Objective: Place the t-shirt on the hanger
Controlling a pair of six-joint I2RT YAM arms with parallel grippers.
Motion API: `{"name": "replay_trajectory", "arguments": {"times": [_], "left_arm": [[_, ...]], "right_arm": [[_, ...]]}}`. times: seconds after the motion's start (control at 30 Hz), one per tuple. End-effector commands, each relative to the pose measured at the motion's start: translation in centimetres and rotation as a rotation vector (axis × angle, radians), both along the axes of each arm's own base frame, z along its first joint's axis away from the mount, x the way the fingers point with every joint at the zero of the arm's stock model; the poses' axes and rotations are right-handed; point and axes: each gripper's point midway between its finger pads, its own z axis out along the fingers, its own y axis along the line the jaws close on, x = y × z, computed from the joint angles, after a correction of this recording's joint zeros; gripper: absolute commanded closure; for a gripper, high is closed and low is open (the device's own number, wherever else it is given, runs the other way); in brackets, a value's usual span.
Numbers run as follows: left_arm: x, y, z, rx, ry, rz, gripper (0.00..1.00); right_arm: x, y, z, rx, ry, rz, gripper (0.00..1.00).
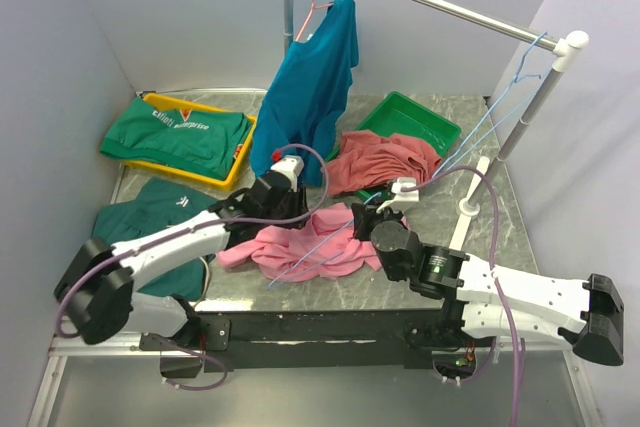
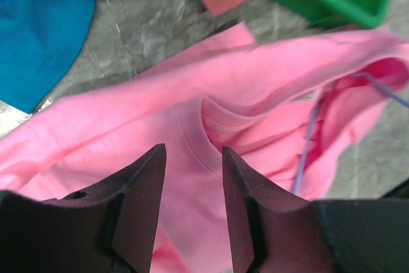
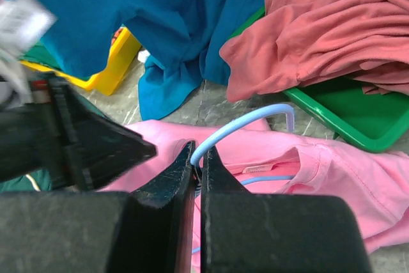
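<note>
The pink t-shirt (image 1: 300, 245) lies crumpled on the table between the two arms. The light-blue hanger (image 1: 300, 265) runs through it, its wire showing inside the collar (image 2: 307, 145). My right gripper (image 3: 199, 151) is shut on the hanger (image 3: 243, 123) just below its hook, which curves up and away from the jaws. My left gripper (image 2: 193, 151) is open and hovers just over the t-shirt (image 2: 255, 81) near the collar seam, with only cloth seen through the gap. In the top view the left gripper (image 1: 268, 209) is at the shirt's left, the right gripper (image 1: 365, 219) at its right.
A teal-blue shirt (image 1: 310, 87) hangs on a pink hanger from the rail (image 1: 440, 2). A dusty rose garment (image 1: 385, 159) spills from the green tray (image 1: 420, 119). A yellow tray (image 1: 215, 179) holds green shirts. More light-blue hangers (image 1: 520, 77) hang at the right post.
</note>
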Motion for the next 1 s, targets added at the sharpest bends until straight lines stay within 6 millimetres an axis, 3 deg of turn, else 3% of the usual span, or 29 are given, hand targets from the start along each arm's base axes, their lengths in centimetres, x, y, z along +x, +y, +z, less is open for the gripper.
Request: {"name": "replay_trajectory", "arguments": {"times": [0.0,0.43,0.67,0.8,0.97], "left_arm": [[1.1,-1.5,0.7,-0.004,0.006,-0.013,0.53],[2.2,-2.5,-3.6,0.073,0.070,-0.006,0.58],[1.8,-2.7,-3.5,0.060,0.051,-0.027,0.74],[1.2,-1.9,-3.2,0.046,0.030,-0.026,0.91],[0.7,-1.6,-2.3,0.014,0.018,-0.044,0.91]], "right_arm": [[0.1,0.3,0.5,0.049,0.009,-0.040,1.00],[0.0,0.3,0.9,0.044,0.020,-0.072,1.00],[0.0,0.6,1.1,0.043,0.026,-0.079,1.00],[0.2,0.7,1.5,0.036,0.030,-0.106,1.00],[0.2,0.9,1.3,0.023,0.038,-0.120,1.00]]}}
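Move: Right under the half-open left fingers is the near edge of the pink t-shirt's neckline, about 6 cm down, 1 cm ahead and 1 cm to the right. The hanger's neck, already held by the right hand, is some 11 cm right of the left hand, 2 cm back and 7 cm higher; the teal shirt's hem is about 10 cm ahead, 4 cm left and 5 cm lower. From the right hand that neckline edge is some 10 cm left, 3 cm ahead and 13 cm below. The left fingertips come down onto the pink t-shirt and pinch its neckline edge: the hand sinks between 5 and 6 cm, easing about 1 cm forward and to the right on the way, then the half-open fingers close almost fully at the bottom as it begins to draw back slightly. The right hand stays in place, keeping its grip on the hanger and turning only some 5 degrees. ##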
